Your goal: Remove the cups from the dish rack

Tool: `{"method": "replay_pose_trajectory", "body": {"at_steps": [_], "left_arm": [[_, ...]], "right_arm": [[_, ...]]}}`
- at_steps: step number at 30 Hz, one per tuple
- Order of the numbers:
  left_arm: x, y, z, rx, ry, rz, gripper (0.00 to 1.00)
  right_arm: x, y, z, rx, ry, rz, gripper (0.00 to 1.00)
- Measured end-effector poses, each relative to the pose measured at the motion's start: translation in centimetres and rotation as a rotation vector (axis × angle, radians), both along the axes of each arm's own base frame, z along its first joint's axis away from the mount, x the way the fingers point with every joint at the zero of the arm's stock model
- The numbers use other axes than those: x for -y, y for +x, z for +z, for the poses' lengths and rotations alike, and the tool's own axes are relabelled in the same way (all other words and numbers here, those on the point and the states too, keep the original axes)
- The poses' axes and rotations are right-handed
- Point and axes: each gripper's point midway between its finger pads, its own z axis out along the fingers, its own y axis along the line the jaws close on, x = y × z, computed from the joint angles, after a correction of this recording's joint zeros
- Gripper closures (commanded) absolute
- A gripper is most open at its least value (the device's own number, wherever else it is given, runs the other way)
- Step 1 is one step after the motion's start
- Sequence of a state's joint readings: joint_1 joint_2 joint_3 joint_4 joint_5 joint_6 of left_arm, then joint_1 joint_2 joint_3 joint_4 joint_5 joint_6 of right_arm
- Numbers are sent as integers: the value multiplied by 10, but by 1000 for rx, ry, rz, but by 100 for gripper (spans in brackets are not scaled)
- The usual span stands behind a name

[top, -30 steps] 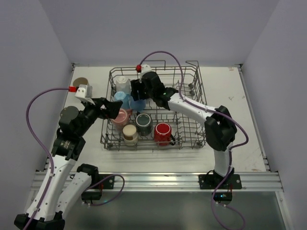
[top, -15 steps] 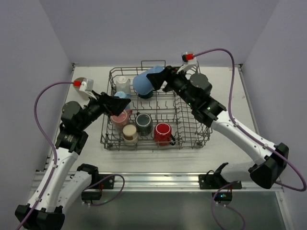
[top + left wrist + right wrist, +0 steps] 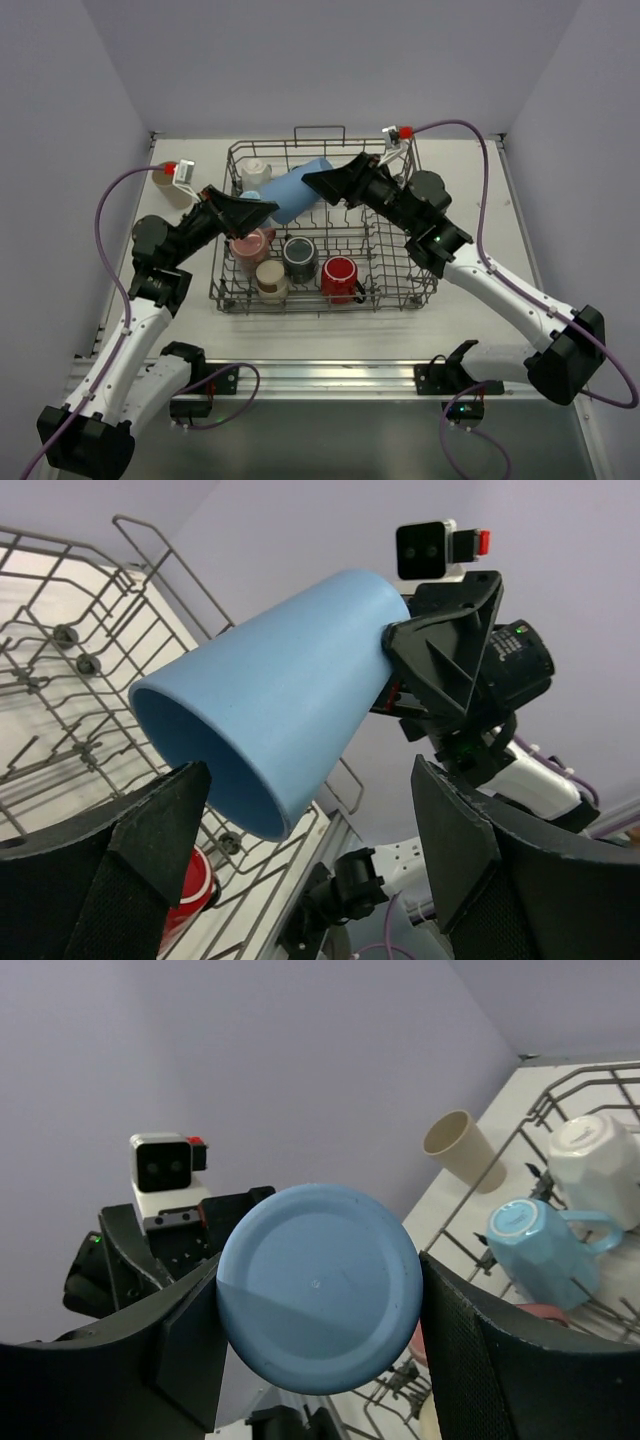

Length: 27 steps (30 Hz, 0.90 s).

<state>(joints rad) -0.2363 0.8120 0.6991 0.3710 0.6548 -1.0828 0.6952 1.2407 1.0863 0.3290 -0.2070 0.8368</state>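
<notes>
My right gripper [image 3: 318,183] is shut on a blue cup [image 3: 293,193] at its base end and holds it on its side above the dish rack [image 3: 400,292]. In the right wrist view the cup's flat base [image 3: 318,1300] fills the gap between the two fingers [image 3: 185,1355]. My left gripper [image 3: 262,208] stands open, facing the cup's mouth [image 3: 215,755], whose rim reaches in between the fingertips [image 3: 175,810]. Down in the rack sit a white cup [image 3: 255,172], a light blue mug [image 3: 535,1245], a pink cup [image 3: 250,244], a cream cup [image 3: 270,276], a dark grey cup [image 3: 299,256] and a red mug [image 3: 340,276].
A beige cup [image 3: 462,1148] stands on the white table outside the rack's far left corner, partly behind my left wrist in the top view. The left arm hangs over the rack's left half, the right arm over its right half. Walls enclose the table on three sides.
The right gripper lifted the blue cup out of the rack and tipped it sideways toward the left arm. The left gripper rose from the pink cup to the blue cup's mouth, jaws narrowing slightly.
</notes>
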Motion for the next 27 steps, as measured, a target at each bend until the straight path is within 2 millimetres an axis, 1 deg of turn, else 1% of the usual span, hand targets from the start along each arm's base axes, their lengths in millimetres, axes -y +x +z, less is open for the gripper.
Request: {"method": "replay_pose_trajectory", "body": {"at_steps": [3, 4, 5, 6, 8, 9, 10, 11, 12, 13, 14, 16, 17, 18, 19, 20, 23, 25, 27], "left_arm": [[1, -3, 5, 7, -19, -17, 23], [1, -3, 6, 11, -24, -21, 29], [2, -3, 7, 14, -28, -24, 32], [2, -3, 8, 16, -33, -28, 40], [3, -2, 8, 16, -41, -30, 49], [3, 0, 5, 8, -46, -30, 56], [3, 1, 3, 1, -50, -29, 74], [4, 3, 0, -11, -56, -31, 82], [4, 4, -3, -24, -62, -33, 95], [4, 3, -1, -27, -75, -36, 100], [4, 0, 4, -4, -83, -40, 100], [3, -5, 11, 22, -88, -39, 100], [2, -6, 12, 30, -87, -36, 100], [1, -7, 13, 36, -85, -32, 100], [1, -5, 16, 53, -73, -16, 100], [-1, -1, 19, 67, -63, 9, 100], [-9, 16, 34, 109, -20, 111, 100], [-16, 29, 48, 140, 16, 189, 100], [-25, 49, 62, 161, 68, 283, 100]], "right_arm": [[-7, -1, 2, -9, 36, 38, 63], [-10, -1, 2, -13, 46, 52, 63], [-13, 0, 1, -21, 54, 63, 63], [-16, 1, -2, -31, 59, 71, 63], [-21, 2, -8, -51, 74, 89, 63], [-22, 3, -8, -59, 87, 95, 63], [-23, 4, -9, -61, 96, 95, 63], [-23, 4, -11, -68, 106, 98, 63], [-23, 4, -10, -70, 117, 99, 62], [-22, 5, -13, -75, 123, 98, 61], [-21, 6, -16, -94, 135, 97, 51], [-22, 5, -14, -104, 165, 112, 35], [-22, 4, -13, -103, 175, 118, 16], [-22, 3, -13, -96, 176, 122, 9], [-22, 3, -16, -99, 171, 122, 4], [-23, 2, -20, -102, 165, 124, 1], [-21, 3, -40, -127, 135, 120, 1], [-16, 3, -58, -150, 109, 109, 1], [-6, 0, -78, -175, 76, 93, 1]]}}
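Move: The blue cup hangs mouth-first in front of my left hand, its middle about 5 cm to the right, 3 cm ahead and slightly above. My right hand holds its base end, with the middle about 3 cm left and 2 cm back of that hand. Some 28 cm below, counted from my left hand, are the light blue mug 14 cm ahead and 5 left, the pink mug 5 ahead and 6 left, and the grey mug 2 ahead and 4 right. I hold my left hand almost in place and shut its fingers on the blue cup's rim, pinching the wall, while my right hand eases about 2 cm left, rolling slightly, still gripping the base. Then my right fingers open and sink about 8 cm away from the cup, and my left carries the cup up and forward, some 8 cm with a little left, turning counter-clockwise. ##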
